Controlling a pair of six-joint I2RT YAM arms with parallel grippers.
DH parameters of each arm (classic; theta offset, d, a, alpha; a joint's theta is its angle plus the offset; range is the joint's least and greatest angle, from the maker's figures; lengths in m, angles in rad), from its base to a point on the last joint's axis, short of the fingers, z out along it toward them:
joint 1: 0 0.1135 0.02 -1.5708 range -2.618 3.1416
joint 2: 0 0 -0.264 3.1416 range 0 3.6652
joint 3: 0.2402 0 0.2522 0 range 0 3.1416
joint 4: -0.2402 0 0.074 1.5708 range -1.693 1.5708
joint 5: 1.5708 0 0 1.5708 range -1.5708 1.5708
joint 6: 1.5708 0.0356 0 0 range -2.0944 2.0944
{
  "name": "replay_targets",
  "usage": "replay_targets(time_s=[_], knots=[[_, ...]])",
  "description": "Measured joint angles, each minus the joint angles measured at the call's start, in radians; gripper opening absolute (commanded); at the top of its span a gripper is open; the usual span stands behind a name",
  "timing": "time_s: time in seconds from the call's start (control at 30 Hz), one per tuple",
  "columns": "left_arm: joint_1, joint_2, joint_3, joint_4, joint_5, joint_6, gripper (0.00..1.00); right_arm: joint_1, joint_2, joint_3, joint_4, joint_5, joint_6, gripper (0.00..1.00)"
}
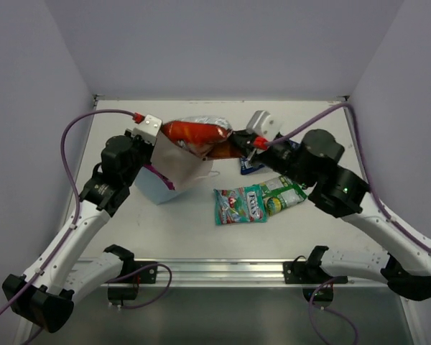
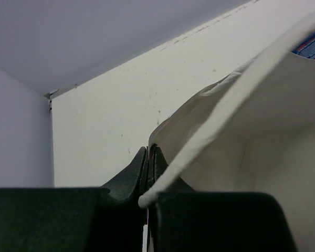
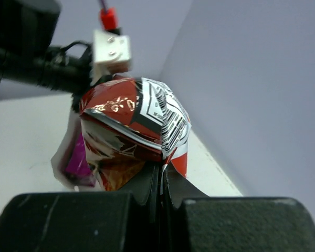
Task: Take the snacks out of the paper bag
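Observation:
The light blue paper bag (image 1: 160,188) lies tipped on the table, its white inside (image 2: 273,136) facing right. My left gripper (image 1: 152,136) is shut on the bag's rim (image 2: 148,153), and a white string handle (image 2: 226,105) runs across its fingers. My right gripper (image 1: 238,142) is shut on the edge of a red-white snack packet (image 1: 196,132), which hangs in the air over the bag's mouth (image 3: 131,121). A magenta packet (image 1: 158,175) shows inside the bag (image 3: 76,160). Teal (image 1: 239,205), green (image 1: 284,194) and dark blue (image 1: 250,167) packets lie on the table to the right.
The white table (image 1: 201,237) has walls at the back and on both sides. Purple cables (image 1: 93,115) loop from both arms. A metal rail (image 1: 215,269) runs along the near edge. In the right wrist view the left arm's wrist (image 3: 37,68) is close behind the red packet.

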Motion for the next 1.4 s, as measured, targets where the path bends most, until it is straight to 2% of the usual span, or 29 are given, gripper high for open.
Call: replay_targets(time_s=[0.17, 0.3, 0.43, 0.7, 0.73, 0.77, 0.8, 0.83, 0.87, 0.9, 1.07, 1.27, 1.4], knots=[[0.000, 0.020, 0.000, 0.003, -0.106, -0.006, 0.00, -0.204, -0.097, -0.030, 0.065, 0.026, 0.087, 0.00], [0.000, 0.021, 0.000, 0.003, -0.145, -0.007, 0.00, -0.345, -0.058, -0.049, 0.102, 0.030, 0.128, 0.00], [0.000, 0.020, 0.000, 0.003, -0.154, -0.007, 0.00, -0.405, 0.109, -0.050, 0.158, 0.008, 0.140, 0.00], [0.000, 0.000, 0.000, -0.014, -0.132, -0.006, 0.00, -0.423, 0.612, -0.027, 0.306, 0.020, 0.094, 0.00], [0.000, -0.004, 0.000, -0.018, -0.129, -0.006, 0.00, -0.422, 0.663, -0.026, 0.326, 0.027, 0.088, 0.04], [0.000, -0.011, 0.000, -0.021, -0.126, -0.006, 0.00, -0.422, 0.705, -0.026, 0.337, 0.035, 0.085, 0.13], [0.000, -0.018, 0.000, -0.025, -0.121, -0.006, 0.00, -0.422, 0.740, -0.026, 0.343, 0.036, 0.087, 0.35], [0.000, -0.025, 0.000, -0.029, -0.117, -0.006, 0.00, -0.422, 0.763, -0.026, 0.343, 0.033, 0.093, 0.46], [0.000, -0.032, 0.000, -0.034, -0.111, -0.006, 0.00, -0.422, 0.772, -0.026, 0.338, 0.026, 0.095, 0.68], [0.000, -0.038, 0.000, -0.037, -0.105, -0.006, 0.00, -0.420, 0.772, -0.027, 0.327, 0.014, 0.094, 0.74], [0.000, -0.050, 0.000, -0.039, -0.066, -0.005, 0.00, -0.380, 0.632, -0.031, 0.235, 0.006, 0.114, 0.87], [0.000, -0.047, 0.000, -0.045, -0.050, -0.006, 0.00, -0.230, 0.352, 0.083, 0.035, 0.019, 0.207, 0.86], [0.000, -0.039, 0.000, -0.043, -0.040, -0.006, 0.00, -0.097, 0.230, 0.143, 0.020, 0.019, 0.329, 0.83]])
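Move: Up high with the red snack already pinched, the right hand has bare table for its goal about 27 cm ahead, level sideways and some 42 cm below. The navy packet lies about 11 cm right of that spot; the teal packet is roughly 4 cm ahead of the hand and 6 cm right, on the table. The paper bag stands about 9 cm ahead, 19 cm left. From the left hand the spot is some 16 cm ahead, 20 cm right, 26 cm below. Swinging right about 10 cm, rising slightly, the right hand carries the red snack clear of the paper bag, then sweeps it forward and steeply down nearly 30 cm to the bare table, turning some 25 degrees clockwise and tipping down. There the fingers open wide, let go, and back off up and towards the robot, turning back. The left hand keeps pinching the bag's rim, edging left, then partly back. ##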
